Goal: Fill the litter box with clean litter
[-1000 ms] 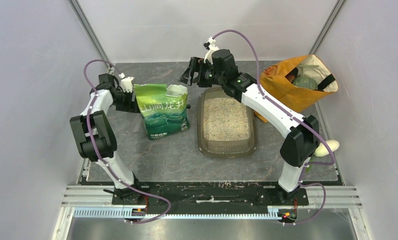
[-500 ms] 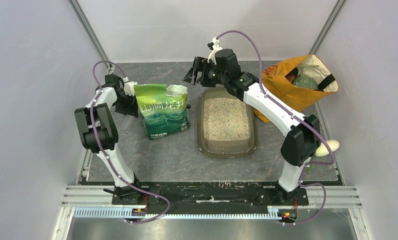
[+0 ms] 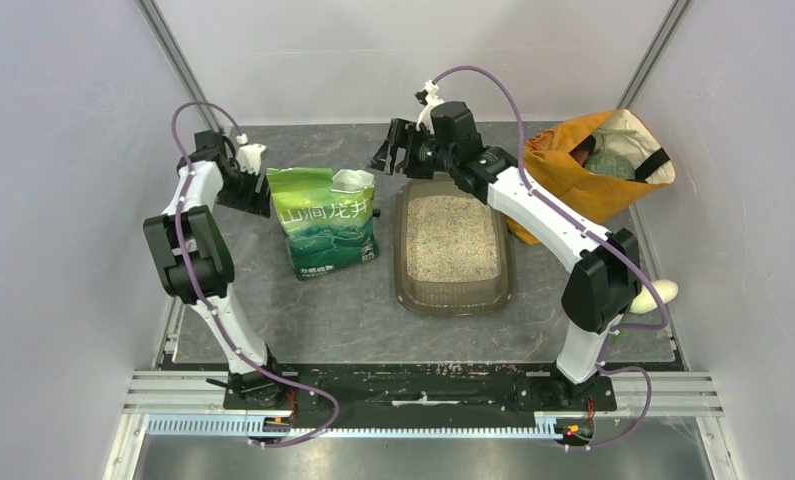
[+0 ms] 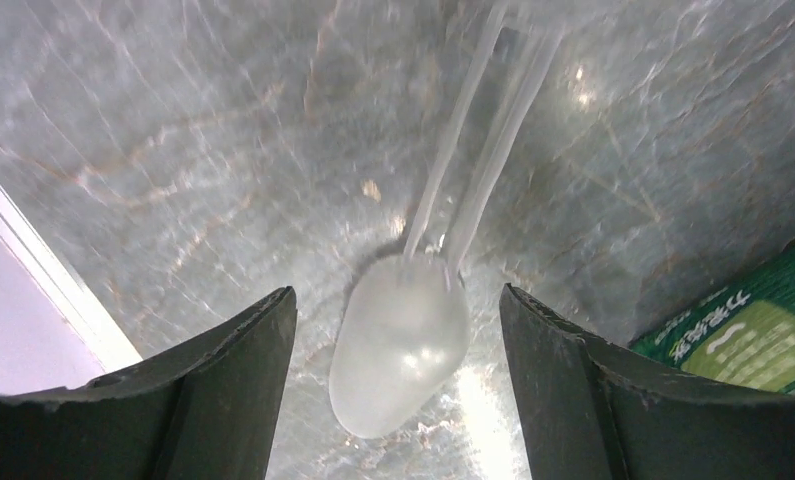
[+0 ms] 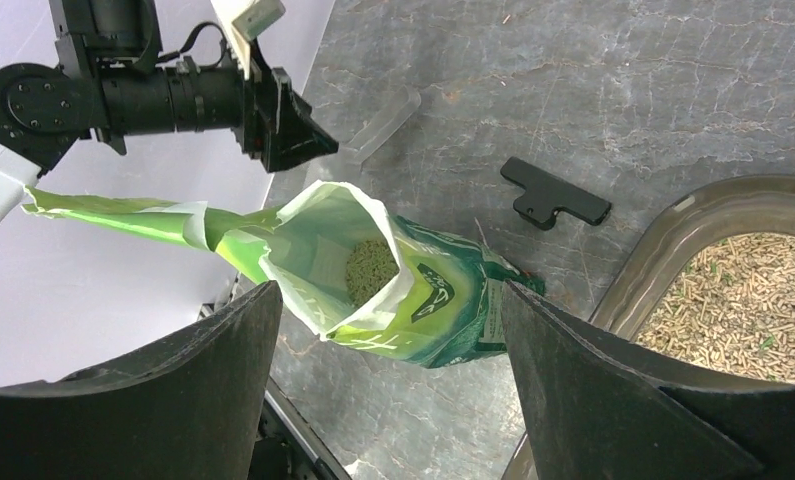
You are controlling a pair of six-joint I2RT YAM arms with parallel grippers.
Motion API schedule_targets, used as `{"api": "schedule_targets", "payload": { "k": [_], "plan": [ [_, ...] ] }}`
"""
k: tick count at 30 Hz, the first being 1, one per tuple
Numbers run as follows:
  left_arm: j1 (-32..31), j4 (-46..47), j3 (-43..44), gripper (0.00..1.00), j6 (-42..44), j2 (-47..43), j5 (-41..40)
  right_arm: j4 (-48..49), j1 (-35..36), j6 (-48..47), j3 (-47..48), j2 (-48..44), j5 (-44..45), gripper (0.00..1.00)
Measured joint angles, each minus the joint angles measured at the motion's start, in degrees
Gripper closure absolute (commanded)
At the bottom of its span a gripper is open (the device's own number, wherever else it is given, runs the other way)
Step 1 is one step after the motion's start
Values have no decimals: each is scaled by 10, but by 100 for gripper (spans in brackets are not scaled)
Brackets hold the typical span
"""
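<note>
The litter box is a dark translucent tray at the table's middle, and its rim also shows in the right wrist view. Pale clean litter covers its floor. The green pouch stands open to its left, with granules visible inside its mouth. My left gripper is open just behind the pouch's left side, hanging over a clear plastic spoon that lies on the table between the jaws. My right gripper is open and empty, above the table behind the pouch and tray.
An orange cloth bag stands at the back right, against the tray's far corner. A black clip lies on the table between pouch and tray. A white object lies at the right edge. Grey walls close in on both sides.
My left gripper has drawn back from the pouch's left edge toward the rear left, its jaws narrowing and widening again. The right gripper shifted slightly right and to the front.
</note>
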Motion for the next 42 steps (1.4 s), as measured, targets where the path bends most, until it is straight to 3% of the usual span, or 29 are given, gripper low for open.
{"api": "schedule_targets", "payload": {
  "k": [8,14,17,19,25,28,32,37,42],
  "plan": [
    [-45,-8,85,26,0,65,1,-2,-9,0,-4,-3,-4,13],
    [-58,-24,94,35,-1,110,-1,-3,-15,0,-7,-3,-4,13],
    [-57,-31,93,46,-1,119,-15,-3,-17,-4,-7,-4,-6,13],
    [-57,-31,90,60,-1,119,-22,-2,-18,-7,-7,-5,-7,13],
    [-47,-30,75,88,0,118,-31,-3,-23,-15,-8,-12,-10,13],
    [-37,-30,75,95,0,118,-31,-2,-24,-21,-9,-14,-14,13],
    [-14,-50,92,98,0,118,-31,-2,-24,-32,-9,-17,-21,13],
    [23,-87,182,98,-5,110,-26,-2,-24,-60,-9,-28,-33,11],
    [38,-113,266,98,-23,42,8,0,-29,-120,-24,-69,-43,3]
  ]
}}
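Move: The clear scoop lies almost under the open left hand, its middle about 4 cm ahead, 3 cm to the right and 6 cm below; its bowl is nearest, and the handle runs out forward and right. From that hand the open litter bag stands some 15 cm right and 6 cm back, its middle about 3 cm higher, and the black clip lies roughly 22 cm right, level with the hand and 5 cm below. From the right hand the scoop is about 24 cm left, 3 cm ahead and 26 cm below. The left fingers pinch the scoop's handle just beyond the bowl: the hand goes forward and right about 4 cm, sinks while easing back a little, and closes low over the table. Keeping hold, it swings left and lifts some 15 cm, also going forward, with the fingertips tipping up about 20 degrees. The empty right hand drifts right, then rises about 4 cm, fingers open. ##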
